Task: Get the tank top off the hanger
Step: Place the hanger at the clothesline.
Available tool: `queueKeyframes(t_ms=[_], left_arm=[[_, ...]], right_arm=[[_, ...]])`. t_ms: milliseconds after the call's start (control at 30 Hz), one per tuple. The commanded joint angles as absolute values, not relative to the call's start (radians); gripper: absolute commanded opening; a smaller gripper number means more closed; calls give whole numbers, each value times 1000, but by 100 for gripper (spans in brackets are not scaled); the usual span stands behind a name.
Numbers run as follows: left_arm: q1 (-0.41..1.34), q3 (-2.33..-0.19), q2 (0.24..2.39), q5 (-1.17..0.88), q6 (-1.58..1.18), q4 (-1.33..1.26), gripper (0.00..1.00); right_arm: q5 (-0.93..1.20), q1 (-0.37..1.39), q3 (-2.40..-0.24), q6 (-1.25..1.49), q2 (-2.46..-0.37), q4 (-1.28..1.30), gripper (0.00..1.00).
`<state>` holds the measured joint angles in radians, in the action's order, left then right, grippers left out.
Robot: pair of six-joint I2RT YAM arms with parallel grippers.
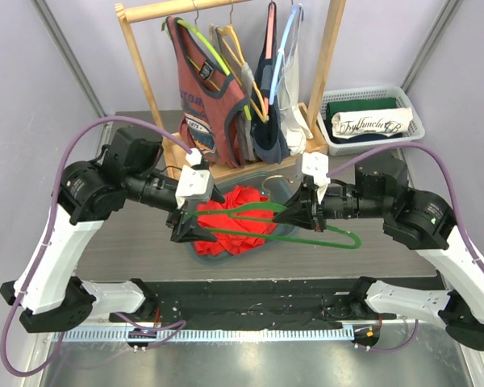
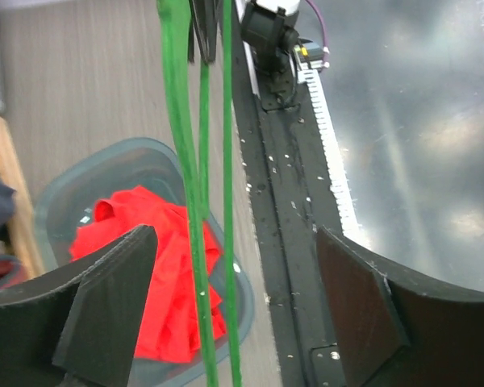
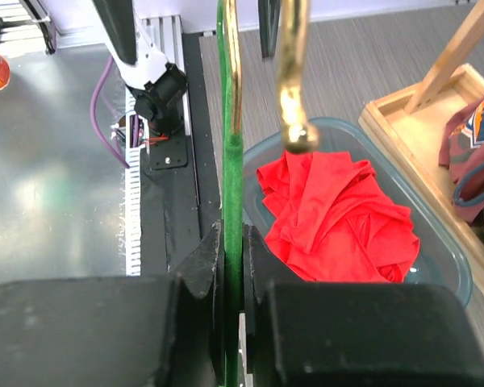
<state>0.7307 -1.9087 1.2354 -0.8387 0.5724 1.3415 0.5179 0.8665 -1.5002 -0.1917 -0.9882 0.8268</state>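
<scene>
The red tank top (image 1: pixel 234 219) lies crumpled in a grey bin (image 1: pixel 262 174) at the table's middle, off the green hanger (image 1: pixel 339 244). My right gripper (image 1: pixel 286 216) is shut on the hanger's green bar (image 3: pixel 234 185); the gold hook (image 3: pixel 294 81) sticks out past it, above the tank top (image 3: pixel 339 218). My left gripper (image 1: pixel 189 230) is open at the hanger's other end. Two green hanger bars (image 2: pixel 202 242) pass between its fingers (image 2: pixel 113 306) without touching either pad. The tank top (image 2: pixel 145 266) shows below them in the bin (image 2: pixel 56 193).
A wooden rack (image 1: pixel 141 72) at the back carries several hung garments (image 1: pixel 218 97) on coloured hangers. A white basket (image 1: pixel 371 121) with folded clothes sits at the back right. The rack's base (image 3: pixel 411 129) borders the bin's far side.
</scene>
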Motion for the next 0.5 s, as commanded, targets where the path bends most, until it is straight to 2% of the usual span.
queueKeyframes(t_ms=[0,67,167,200,267,300,367,467], left_arm=[[727,-1847,1218,-828,548,1350,81],[727,-1841,1221,-799,523,1319,77],[727,-1830,1229,-770,492,1287,56],[727,-1824,1229,-756,486,1282,39],[727,-1818,1227,-743,473,1261,26],[726,-1821,1227,-733,466,1258,22],[727,-1822,1229,-733,462,1256,22],[727,-1825,1232,-729,462,1253,15]], right_arm=[[540,867,-1528,-210,-953,747,1],[538,867,-1526,-212,-950,749,1],[526,867,-1526,-219,-942,747,1],[523,867,-1525,-221,-939,747,1],[515,867,-1517,-221,-934,747,1],[512,867,-1513,-221,-931,747,1],[508,865,-1499,-222,-925,747,1],[502,867,-1486,-224,-917,744,1]])
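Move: The near-left arm of the empty green hanger lies roughly 4 cm below my left hand and 2 cm ahead of it. From my right hand, which already grips the hanger near its neck, that arm is some 15 cm to the left and about 2 cm lower. The red tank top in the tub is about 14 cm ahead of my left hand, 4 cm to its right and 34 cm below; the wooden rack's base lies some 19 cm beyond the tank top. I lower my left hand about 3 cm onto the hanger's left arm, then ease it nearly 2 cm forward as I shut its wide-open fingers and pinch the green plastic, tilting and swinging the wrist some 10 degrees. My right hand keeps its grip by the neck and drifts about 1 cm up and to the right. ##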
